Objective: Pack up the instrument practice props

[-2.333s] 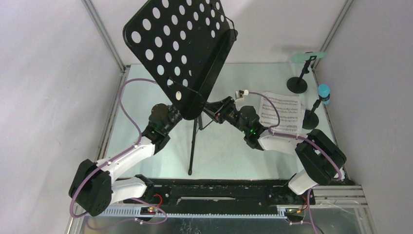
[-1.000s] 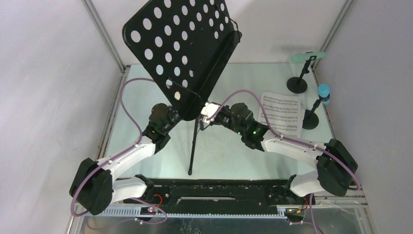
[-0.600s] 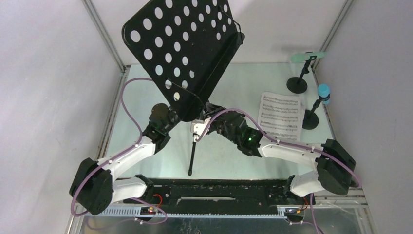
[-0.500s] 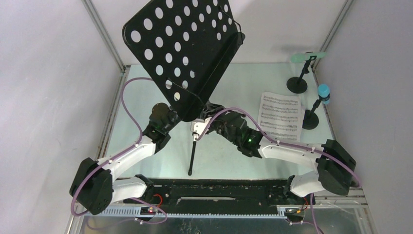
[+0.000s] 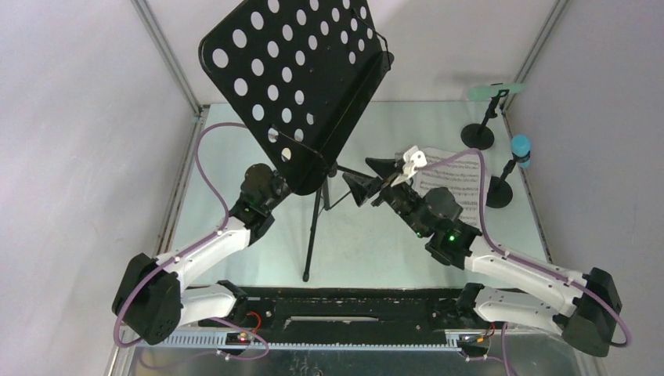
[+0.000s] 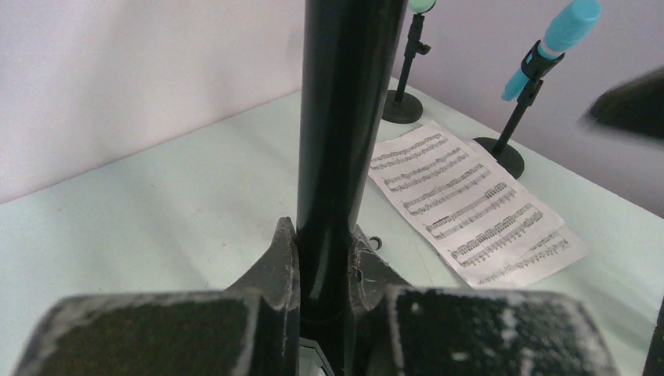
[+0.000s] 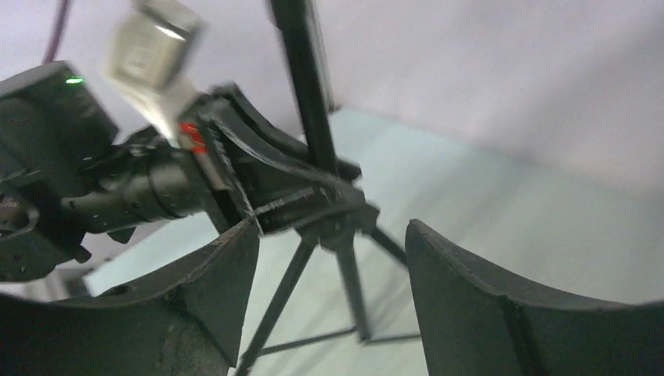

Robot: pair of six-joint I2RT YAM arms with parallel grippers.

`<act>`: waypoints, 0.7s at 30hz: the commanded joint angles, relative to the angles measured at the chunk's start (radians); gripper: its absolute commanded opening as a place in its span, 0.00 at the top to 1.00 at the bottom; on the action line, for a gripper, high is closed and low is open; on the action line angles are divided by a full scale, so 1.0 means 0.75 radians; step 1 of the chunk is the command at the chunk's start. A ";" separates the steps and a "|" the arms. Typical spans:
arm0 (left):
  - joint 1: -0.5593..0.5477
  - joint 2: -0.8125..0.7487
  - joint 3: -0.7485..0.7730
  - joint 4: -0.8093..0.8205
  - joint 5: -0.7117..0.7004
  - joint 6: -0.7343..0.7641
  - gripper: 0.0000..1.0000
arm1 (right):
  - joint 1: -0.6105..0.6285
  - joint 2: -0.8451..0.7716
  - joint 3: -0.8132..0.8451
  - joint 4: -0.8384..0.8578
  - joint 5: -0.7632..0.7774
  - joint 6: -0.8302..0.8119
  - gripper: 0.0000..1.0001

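Observation:
The black music rack, with its perforated desk (image 5: 290,78), stands on tripod legs (image 5: 312,235) at the middle of the table. My left gripper (image 6: 325,266) is shut on its pole (image 6: 337,141), low under the desk. My right gripper (image 5: 368,178) hangs open just right of the pole, holding nothing; in the right wrist view (image 7: 333,243) the tripod hub (image 7: 338,213) shows beyond its fingers. White sheet-music pages (image 5: 454,186) lie flat to the right. The mint-green microphone (image 5: 493,92) and blue microphone (image 5: 521,150) sit in black round-based holders (image 5: 478,138) (image 5: 499,193).
Grey walls and metal frame posts (image 5: 168,59) close in the pale green table (image 5: 235,168) on three sides. The right arm's forearm (image 5: 517,270) lies across the near right. A purple cable (image 5: 205,149) loops off the left wrist.
My right gripper has drawn back rightward from the rack's pole and its jaws have opened wide. The left gripper still clamps the pole; the desk has barely shifted.

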 commanded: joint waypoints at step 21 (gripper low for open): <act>-0.036 0.063 0.012 -0.270 0.107 -0.093 1.00 | -0.263 0.366 -0.046 0.008 -0.208 2.118 0.28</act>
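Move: From the right hand, the music stand's collar knob lies about 5 cm ahead, 7 cm to the left and 10 cm below. The left gripper, clamped on the pole just above it, is some 7 cm ahead, 9 cm left and 6 cm below; the near tripod foot is about 17 cm back, 8 cm left and 34 cm down. From the left hand, the knob is roughly 2 cm back, 2 cm right and 4 cm below. Bring the open right gripper down about 10 cm and some 4 cm forward towards the collar knob, easing about 3 cm left in the later part. Meanwhile roll the wrist some 80 degrees clockwise as seen from behind the hand, keep the fingers open, and stay just short of the knob. Keep the left gripper still, holding the pole. ##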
